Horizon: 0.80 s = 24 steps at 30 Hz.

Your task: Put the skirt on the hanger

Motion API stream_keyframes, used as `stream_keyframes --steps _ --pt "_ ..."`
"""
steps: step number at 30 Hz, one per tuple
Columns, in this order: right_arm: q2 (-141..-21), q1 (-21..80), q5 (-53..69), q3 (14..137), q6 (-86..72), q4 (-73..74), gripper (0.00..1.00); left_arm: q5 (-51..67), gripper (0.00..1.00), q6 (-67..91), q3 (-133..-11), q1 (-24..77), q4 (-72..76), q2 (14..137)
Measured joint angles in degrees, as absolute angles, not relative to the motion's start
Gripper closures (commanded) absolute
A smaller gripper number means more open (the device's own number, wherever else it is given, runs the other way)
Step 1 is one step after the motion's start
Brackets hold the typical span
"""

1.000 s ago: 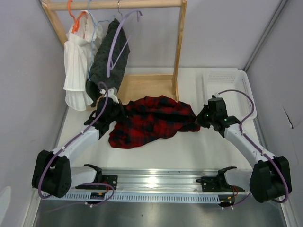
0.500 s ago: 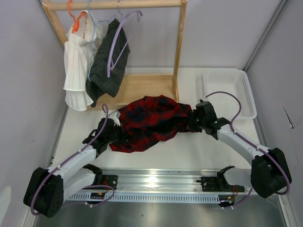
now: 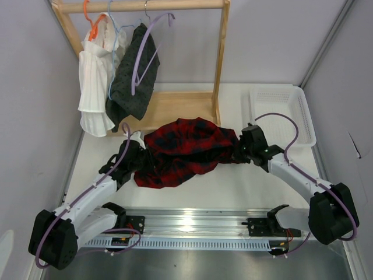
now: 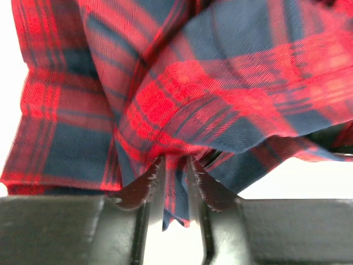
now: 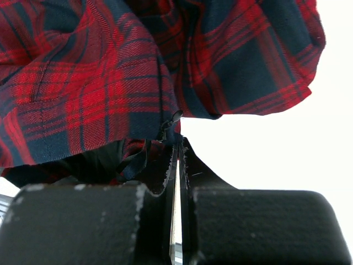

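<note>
The red-and-black checked skirt [image 3: 185, 150] lies bunched between my two grippers on the white table. My left gripper [image 3: 139, 153] is opening at its left edge; in the left wrist view a fold of skirt [image 4: 182, 99] is between the fingers [image 4: 144, 185]. My right gripper [image 3: 240, 149] is shut on the skirt's right edge; in the right wrist view the cloth [image 5: 110, 83] enters the jaws at the fingertips [image 5: 168, 160]. The lilac hanger [image 3: 145, 52] hangs on the wooden rail at the back, in front of the dark dotted garment.
A wooden clothes rack [image 3: 220, 58] with a wooden base [image 3: 175, 105] stands at the back. On it hang a white pleated garment [image 3: 96, 81] on an orange hanger [image 3: 92, 23], a pale blue hanger [image 3: 114, 26] and a dark grey dotted garment [image 3: 133, 81]. A white basket [image 3: 282, 111] sits back right.
Both grippers have moved down, and the skirt is still bunched. In the last half second the left gripper has moved slightly toward the rack.
</note>
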<state>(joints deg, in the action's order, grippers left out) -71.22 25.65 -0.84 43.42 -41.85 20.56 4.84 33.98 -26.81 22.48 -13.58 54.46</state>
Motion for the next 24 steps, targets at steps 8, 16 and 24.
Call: stream_keyframes --steps 8,16,24 --pt "-70.48 25.56 -0.86 43.42 -41.28 21.76 0.95 5.23 0.52 31.16 -31.18 22.48 -16.38 52.97" --pt "-67.26 26.46 -0.91 44.42 -40.62 23.86 0.79 14.72 0.49 27.62 -36.62 22.76 -17.98 49.95" --pt "-66.37 27.92 -1.39 47.44 -40.27 25.19 0.66 25.43 0.45 23.40 -42.59 23.46 -18.33 48.45"
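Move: The plaid skirt lies spread between my hands: its middle is about 17 cm to the right of my left hand, 6 cm farther out and 2 cm below. From my left hand the purple hanger hangs some 22 cm ahead, level sideways, roughly 30 cm up. My right hand still pinches the skirt's right-hand waist edge; the skirt's middle is some 19 cm to its left, 2 cm ahead and 2 cm below, while the white basket stands about 19 cm right and 19 cm ahead. I lift my left hand away from the skirt's left end, about 14 cm up and then also some 5 cm to the right over the cloth, swinging the wrist clockwise and tipping the fingers up while they open further to about half. My right hand keeps its pinch on the waist edge briefly, then opens, lets go and rises about 4 cm just above it. ##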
